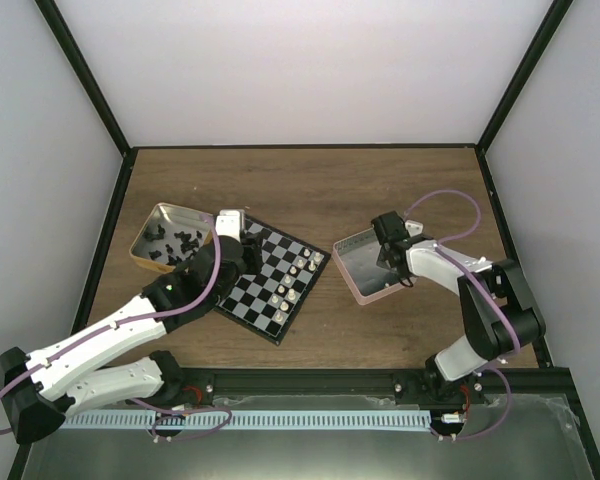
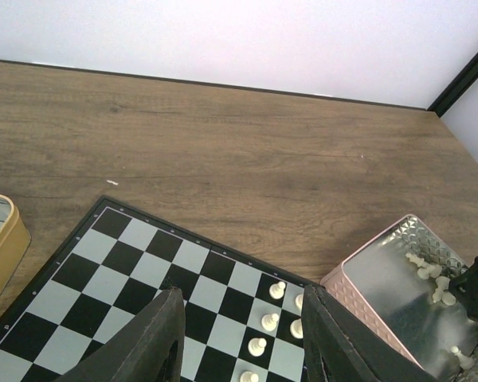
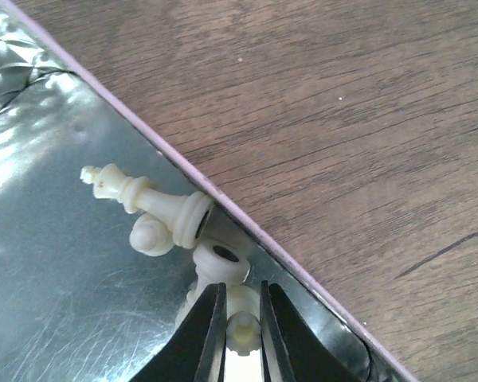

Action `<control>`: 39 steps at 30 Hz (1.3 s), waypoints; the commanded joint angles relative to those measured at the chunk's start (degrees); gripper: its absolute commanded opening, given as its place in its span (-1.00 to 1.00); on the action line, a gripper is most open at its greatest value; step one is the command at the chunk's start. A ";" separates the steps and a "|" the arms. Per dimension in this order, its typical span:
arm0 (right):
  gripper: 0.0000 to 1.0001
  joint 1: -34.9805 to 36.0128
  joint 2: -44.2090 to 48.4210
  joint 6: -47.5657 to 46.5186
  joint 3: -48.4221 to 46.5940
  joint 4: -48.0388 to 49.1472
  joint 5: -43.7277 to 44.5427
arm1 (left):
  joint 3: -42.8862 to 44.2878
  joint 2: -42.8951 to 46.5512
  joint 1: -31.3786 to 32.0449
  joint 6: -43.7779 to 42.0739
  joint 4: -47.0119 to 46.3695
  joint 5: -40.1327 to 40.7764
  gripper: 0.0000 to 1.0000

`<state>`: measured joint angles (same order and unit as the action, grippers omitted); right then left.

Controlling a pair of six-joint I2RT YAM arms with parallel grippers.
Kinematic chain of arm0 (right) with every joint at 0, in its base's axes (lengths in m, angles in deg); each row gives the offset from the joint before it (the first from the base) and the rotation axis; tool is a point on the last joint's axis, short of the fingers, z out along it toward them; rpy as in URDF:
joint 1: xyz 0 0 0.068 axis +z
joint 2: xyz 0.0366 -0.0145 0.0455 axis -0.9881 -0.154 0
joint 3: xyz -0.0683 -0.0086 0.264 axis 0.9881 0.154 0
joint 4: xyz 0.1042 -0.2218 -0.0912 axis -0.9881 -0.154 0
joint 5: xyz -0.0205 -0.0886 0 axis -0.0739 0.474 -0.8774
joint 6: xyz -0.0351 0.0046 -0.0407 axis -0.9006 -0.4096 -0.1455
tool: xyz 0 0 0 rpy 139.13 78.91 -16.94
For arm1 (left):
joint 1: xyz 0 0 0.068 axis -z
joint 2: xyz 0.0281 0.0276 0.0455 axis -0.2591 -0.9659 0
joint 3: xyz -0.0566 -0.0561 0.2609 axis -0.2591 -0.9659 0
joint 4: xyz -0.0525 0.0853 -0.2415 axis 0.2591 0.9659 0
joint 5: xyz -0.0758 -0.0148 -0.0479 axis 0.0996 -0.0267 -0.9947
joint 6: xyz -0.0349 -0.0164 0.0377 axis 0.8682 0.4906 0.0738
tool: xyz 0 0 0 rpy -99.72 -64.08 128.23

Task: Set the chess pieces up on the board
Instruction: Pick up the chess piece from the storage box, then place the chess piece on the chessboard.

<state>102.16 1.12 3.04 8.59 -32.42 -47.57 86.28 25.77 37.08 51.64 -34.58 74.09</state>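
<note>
The board (image 1: 242,305) lies left of centre, with several cream-white chess pieces (image 1: 298,268) along its right side. My left gripper (image 2: 243,293) hangs open over the board (image 2: 135,259), nothing between its fingers, the white pieces (image 2: 269,321) just inside its right finger. In the top view the left gripper (image 1: 230,245) sits by the board's far-left corner. My right gripper (image 3: 243,290) is down in the pink tray (image 3: 48,263), shut on a small cream-white piece (image 3: 244,330). Other white pieces (image 3: 143,195) lie tipped over beside it against the tray's rim.
A gold tin (image 1: 150,232) holding several black pieces (image 1: 180,242) stands left of the board. The pink tray (image 1: 365,270) sits right of the board, the right gripper (image 1: 388,245) over its far corner. Black frame posts and white walls bound the wooden table.
</note>
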 commanded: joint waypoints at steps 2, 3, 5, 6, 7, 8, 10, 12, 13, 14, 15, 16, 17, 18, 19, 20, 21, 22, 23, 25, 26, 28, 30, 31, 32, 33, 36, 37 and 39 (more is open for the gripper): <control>-0.88 -0.01 4.75 -2.51 -2.72 -0.05 -3.46 | -0.59 1.41 -0.27 0.10 -0.31 1.47 -0.14; -0.88 0.58 5.92 -2.94 -3.08 -0.29 -3.91 | -0.76 1.93 -0.28 0.00 -0.73 1.60 -0.14; -0.88 2.86 8.26 -3.31 -3.88 -0.68 -4.56 | -1.80 3.38 -0.26 -0.28 -2.47 1.98 -0.15; -0.87 4.05 9.33 -3.51 -4.16 -0.70 -4.93 | -2.33 4.23 -0.28 -0.32 -3.35 2.09 -0.14; -0.88 5.26 10.29 -3.70 -4.44 -0.80 -5.34 | -2.73 4.92 -0.26 -0.47 -4.07 2.18 -0.14; -0.88 6.53 11.04 -3.90 -4.94 -0.97 -5.76 | -3.13 5.62 -0.24 -0.52 -4.63 2.48 -0.14; -0.88 9.27 12.00 -4.00 -5.93 -1.55 -6.49 | -3.33 6.90 -0.28 -0.48 -5.04 3.37 -0.14; -0.88 12.76 12.86 -4.07 -6.68 -1.82 -7.11 | -3.32 8.26 -0.26 -0.49 -4.90 4.78 -0.14; -0.88 14.68 13.17 -4.07 -6.94 -1.95 -7.45 | -3.39 8.90 -0.29 -0.52 -4.71 5.67 -0.13; -0.88 16.85 13.41 -4.01 -7.31 -1.95 -7.71 | -3.26 9.62 -0.32 -0.49 -4.58 6.59 -0.13; -0.88 19.30 13.82 -4.07 -7.66 -1.76 -7.94 | -3.28 10.31 -0.29 -0.49 -4.41 7.60 -0.13; -0.88 21.92 14.24 -4.03 -7.94 -1.70 -7.66 | -3.26 10.69 -0.26 -0.50 -4.34 8.52 -0.13; -0.88 24.71 14.91 -4.26 -8.02 -1.11 -6.83 | -3.17 12.22 -0.29 -0.49 -4.17 9.52 -0.13; -0.89 27.70 15.67 -5.12 -7.80 -0.10 -6.27 | -3.15 13.34 -0.25 -0.49 -4.05 10.40 -0.13; -0.89 30.37 16.39 -6.03 -7.51 1.33 -6.05 | -3.22 14.17 -0.25 -0.49 -3.96 11.41 -0.13; -0.89 33.29 16.73 -6.85 -7.35 2.58 -5.77 | -3.21 14.93 -0.31 -0.37 -3.86 12.43 -0.13; -0.89 36.05 16.80 -7.80 -7.33 3.59 -5.67 | -3.23 15.69 -0.34 -0.20 -3.77 13.29 -0.13; -0.90 38.54 16.53 -8.59 -7.45 4.55 -5.76 | -3.23 16.39 -0.37 -0.17 -3.76 14.17 -0.13; -0.90 41.09 15.88 -9.33 -7.61 5.34 -6.10 | -3.31 17.10 -0.37 -0.06 -3.76 15.08 -0.13; -0.91 45.37 13.68 -10.39 -8.37 6.53 -6.46 | -3.29 18.34 -0.33 -0.03 -3.80 16.79 -0.13; -0.91 47.14 12.25 -10.89 -8.91 6.72 -6.50 | -3.22 18.80 -0.35 -0.09 -3.76 17.35 -0.11; -0.92 50.56 9.12 -11.39 -10.80 6.08 -5.89 | -3.07 19.58 -0.33 -0.24 -3.53 18.21 -0.09; -0.94 53.45 6.25 -11.77 -12.23 5.34 -5.71 | -2.86 20.19 -0.35 -0.28 -3.05 18.70 -0.08; -0.95 54.44 4.54 -11.76 -12.78 4.96 -5.64 | -2.80 20.42 -0.40 -0.23 -2.77 18.79 -0.08; -0.95 55.36 3.53 -11.84 -13.26 4.54 -5.50 | -2.79 20.60 -0.34 -0.23 -2.52 18.84 -0.08; -0.95 55.67 2.72 -11.92 -13.52 4.11 -5.48 | -2.78 20.75 -0.37 -0.20 -2.33 18.97 -0.08; -0.95 57.89 1.04 -12.56 -13.66 3.72 -6.25 | -2.84 21.22 -0.37 -0.06 -1.91 19.29 -0.07; -0.95 58.17 0.48 -12.74 -13.73 3.80 -6.75 | -2.84 21.27 -0.36 -0.05 -1.90 19.41 -0.07; -0.95 58.94 -0.73 -13.43 -14.02 3.80 -7.04 | -2.80 21.39 -0.33 -0.06 -1.91 19.71 -0.07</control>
<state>159.73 1.86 -8.63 -2.69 -28.02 -54.57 83.29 46.58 36.99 51.47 -37.09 92.08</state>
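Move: I already have a white chess piece pinched in my right hand, down in the storage box. The board's empty near-corner square lies about 35 cm left and 17 cm back, roughly 2 cm lower; its standing white neighbour is some 33 cm left and 14 cm back. Loose white pieces lie about 2 cm ahead and 2 cm left. From my left hand, the black pieces are about 8 cm ahead, 14 cm left, 23 cm below. Keeping the piece pinched, I lift my right hand out of the box and sweep it some 33 cm left, soon also about 19 cm back, to the board's near corner. I climb about 12 cm on the way, then start sinking, and turn the hand about 70 degrees counter-clockwise. My empty left hand clears off the board, about 10 cm left and 9 cm up, fingers tipping up and still open. ##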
